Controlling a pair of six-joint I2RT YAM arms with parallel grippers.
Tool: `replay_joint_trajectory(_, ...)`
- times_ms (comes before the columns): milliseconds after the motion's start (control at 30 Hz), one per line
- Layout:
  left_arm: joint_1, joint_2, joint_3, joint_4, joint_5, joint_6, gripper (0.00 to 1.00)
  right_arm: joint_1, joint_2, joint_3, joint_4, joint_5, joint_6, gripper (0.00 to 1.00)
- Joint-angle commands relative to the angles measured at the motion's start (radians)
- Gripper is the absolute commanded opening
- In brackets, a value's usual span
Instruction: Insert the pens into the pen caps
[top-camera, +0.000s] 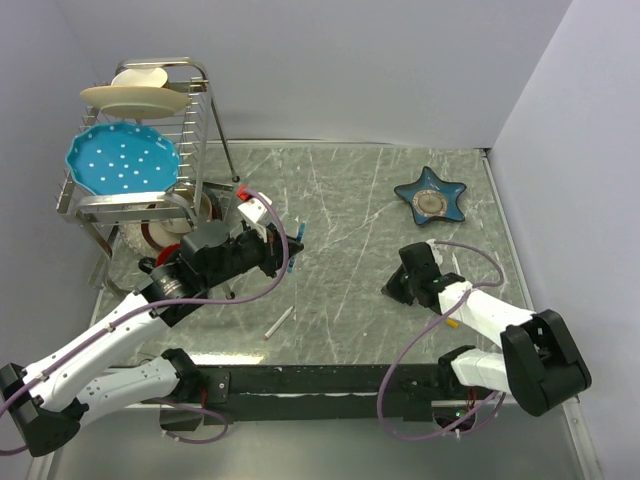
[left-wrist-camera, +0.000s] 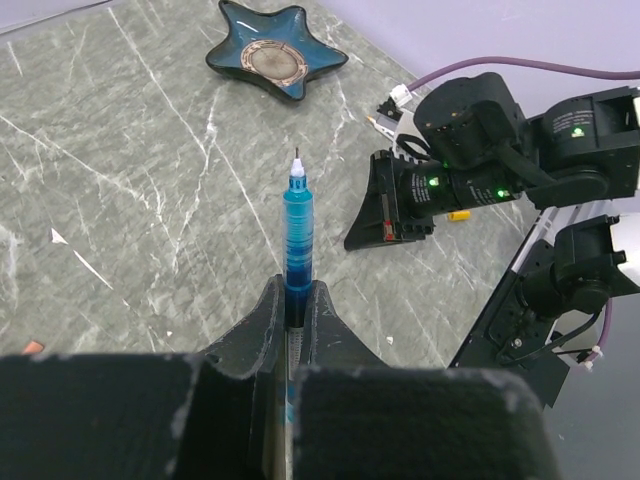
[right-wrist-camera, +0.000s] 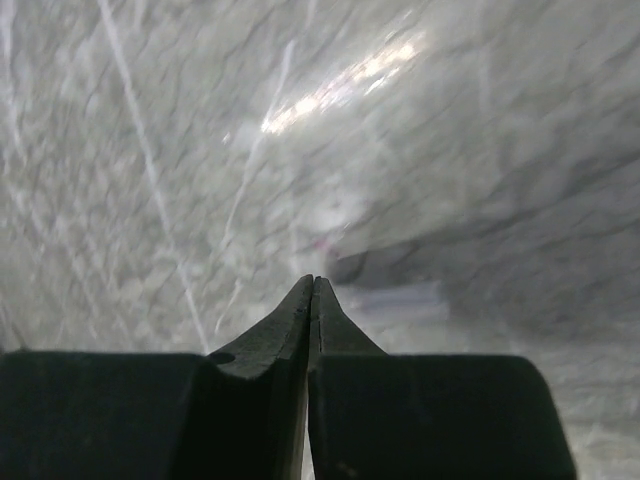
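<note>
My left gripper (left-wrist-camera: 297, 290) is shut on a blue pen (left-wrist-camera: 297, 235), which sticks out forward past the jaws with its bare tip pointing toward the back of the table. From above, this gripper (top-camera: 285, 245) hovers left of the table's middle. A white-barrelled pen (top-camera: 278, 323) lies on the table near the front edge. A yellow-orange pen cap (left-wrist-camera: 458, 215) lies beside the right arm's wrist (top-camera: 452, 323). My right gripper (right-wrist-camera: 313, 282) is shut with nothing showing between its jaws, low over the blurred table (top-camera: 393, 290).
A blue star-shaped dish (top-camera: 431, 196) sits at the back right. A wire dish rack (top-camera: 140, 150) with plates stands at the back left, close behind the left arm. The right arm (left-wrist-camera: 480, 150) lies to the right of the blue pen's tip.
</note>
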Motion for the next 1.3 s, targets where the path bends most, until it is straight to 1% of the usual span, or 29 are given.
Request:
replay_joint_trajectory(0, -0.003, -0.006, 0.005, 0.037, -0.013, 0.02, 0.01, 0.023, -0.063, 0.008, -0.04, -0.013, -0.002, 0.08)
replay_joint_trajectory(100, -0.003, -0.008, 0.004, 0.04, -0.017, 0.021, 0.01, 0.025, -0.093, 0.006, -0.08, 0.007, 0.024, 0.17)
replay_joint_trajectory(133, -0.003, -0.006, 0.004, 0.042, -0.017, 0.021, 0.01, 0.026, -0.101, 0.019, -0.117, 0.038, 0.037, 0.23)
replay_joint_trajectory(167, -0.003, -0.005, 0.002, 0.042, -0.016, 0.021, 0.01, 0.026, -0.109, 0.028, -0.137, 0.055, 0.052, 0.25)
replay_joint_trajectory(233, -0.003, -0.002, 0.005, 0.037, -0.016, 0.023, 0.01, 0.026, -0.127, 0.06, -0.213, 0.116, 0.112, 0.29)
replay_joint_trajectory(333, -0.003, -0.002, 0.005, 0.036, -0.019, 0.024, 0.01, 0.026, -0.144, 0.103, -0.314, 0.159, 0.221, 0.34)
replay_joint_trajectory(367, -0.003, -0.003, 0.005, 0.036, -0.02, 0.024, 0.01, 0.026, -0.149, 0.112, -0.342, 0.188, 0.253, 0.37)
replay_joint_trajectory(400, -0.003, -0.003, 0.005, 0.036, -0.019, 0.026, 0.01, 0.026, -0.158, 0.124, -0.365, 0.202, 0.314, 0.43)
replay_joint_trajectory(500, -0.003, -0.008, 0.002, 0.037, -0.017, 0.026, 0.01, 0.026, -0.153, 0.146, -0.436, 0.234, 0.397, 0.5)
replay_joint_trajectory(600, -0.003, -0.009, 0.005, 0.036, -0.019, 0.026, 0.01, 0.026, -0.12, 0.186, -0.497, 0.246, 0.471, 0.51)
replay_joint_trajectory(733, -0.004, -0.015, 0.002, 0.037, -0.022, 0.024, 0.01, 0.02, -0.078, 0.218, -0.565, 0.225, 0.523, 0.51)
replay_joint_trajectory(900, -0.008, -0.008, 0.005, 0.037, -0.016, 0.026, 0.01, 0.022, -0.048, 0.226, -0.566, 0.208, 0.586, 0.51)
replay_joint_trajectory(1033, -0.008, -0.006, 0.007, 0.033, -0.01, 0.027, 0.01, 0.02, -0.006, 0.233, -0.525, 0.184, 0.598, 0.51)
replay_joint_trajectory(1133, -0.009, -0.014, 0.004, 0.036, -0.016, 0.029, 0.01, 0.017, 0.049, 0.267, -0.536, 0.171, 0.604, 0.5)
replay_joint_trajectory(1267, -0.011, -0.015, 0.005, 0.033, -0.019, 0.03, 0.01, 0.017, 0.179, 0.333, -0.585, 0.165, 0.604, 0.47)
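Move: The clear pen cap lies on the table roughly 2 cm to the right of the right hand's shut fingertips, level with them and 2 cm lower. The yellow cap is about 19 cm right of that hand and 8 cm nearer the base; the star-shaped bowl stands some 28 cm ahead and 13 cm right. From the left hand, which still holds the blue pen, the clear cap is about 25 cm right, level fore and aft, and 29 cm below. Opening halfway, the right hand rises, draws back-right 3 cm, twists 30 degrees clockwise, then sinks over the cap. ##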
